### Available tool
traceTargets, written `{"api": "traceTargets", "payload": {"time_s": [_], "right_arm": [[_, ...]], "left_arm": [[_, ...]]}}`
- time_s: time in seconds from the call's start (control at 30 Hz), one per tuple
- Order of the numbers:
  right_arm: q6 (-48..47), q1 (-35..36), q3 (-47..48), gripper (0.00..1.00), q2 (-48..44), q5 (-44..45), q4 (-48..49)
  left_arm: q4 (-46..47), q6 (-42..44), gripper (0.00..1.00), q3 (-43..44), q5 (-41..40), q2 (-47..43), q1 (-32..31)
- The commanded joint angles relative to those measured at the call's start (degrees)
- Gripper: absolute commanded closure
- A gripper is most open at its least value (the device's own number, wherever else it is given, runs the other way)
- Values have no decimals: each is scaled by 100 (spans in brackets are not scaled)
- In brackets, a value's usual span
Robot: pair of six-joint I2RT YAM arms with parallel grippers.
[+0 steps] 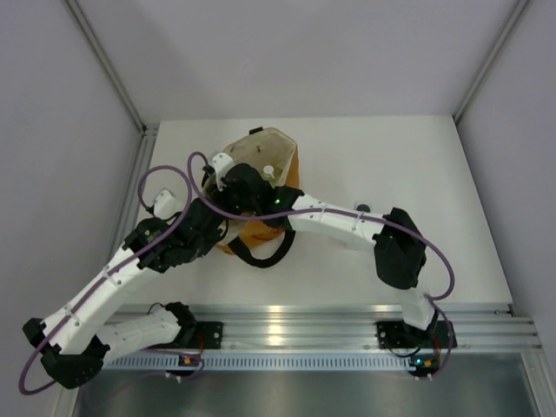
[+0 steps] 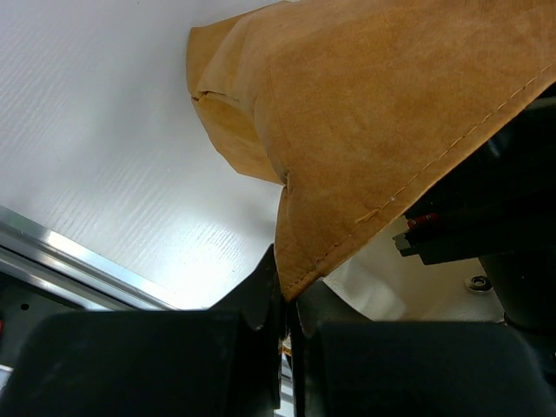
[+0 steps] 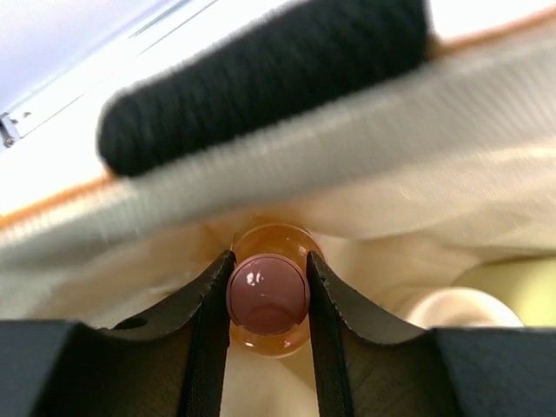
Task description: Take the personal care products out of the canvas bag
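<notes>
The canvas bag (image 1: 278, 152) stands near the table's middle, its mouth open and the cream lining showing. My left gripper (image 2: 287, 291) is shut on a tan edge of the bag (image 2: 373, 113). My right gripper (image 3: 268, 261) reaches inside the bag and is shut on the pink cap of the orange bottle (image 3: 268, 295), which stands upright between the fingers (image 3: 204, 321). To its right, low in the bag, lies a pale green bottle with a white cap (image 3: 453, 309). A white cap (image 1: 270, 171) also shows inside the bag from above. A white bottle with a black cap stands on the table to the right of the bag, partly behind my right arm.
A black strap handle (image 3: 261, 78) crosses just above the bag's rim, over my right gripper. Another black strap (image 1: 261, 252) trails on the white table (image 1: 391, 156) in front of the bag. Grey walls enclose the table on three sides.
</notes>
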Motion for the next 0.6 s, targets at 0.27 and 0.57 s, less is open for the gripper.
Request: {"api": "traceTargets", "payload": {"time_s": [0.27, 0.57], "right_arm": [[-219, 152, 48, 100, -1508, 616, 283], [-369, 144, 969, 100, -1992, 845, -613]], "left_arm": [[-103, 105, 100, 173, -355, 70, 6], [-86, 149, 100, 199, -346, 140, 6]]}}
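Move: Off to the right, about 37 cm from the right hand and level with it fore and aft, the white bottle already taken out marks the open table; its middle is some 12 cm below. Inside the bag, the cream bottle stands about 9 cm to the right, the pump bottle 13 cm right and 7 cm farther out. From the left hand, which holds the bag's near rim, the white bottle lies about 35 cm right and 7 cm ahead. Drawing the already gripped pink bottle upward by its cap, the right hand first slides right inside the bag, then climbs ever faster, about 9 cm up and 6 cm right in all, towards the white bottle's side of the table. Its fingers keep their hold; the wrist tips only slightly. The left hand stays put, still pinching the bag's near rim. ##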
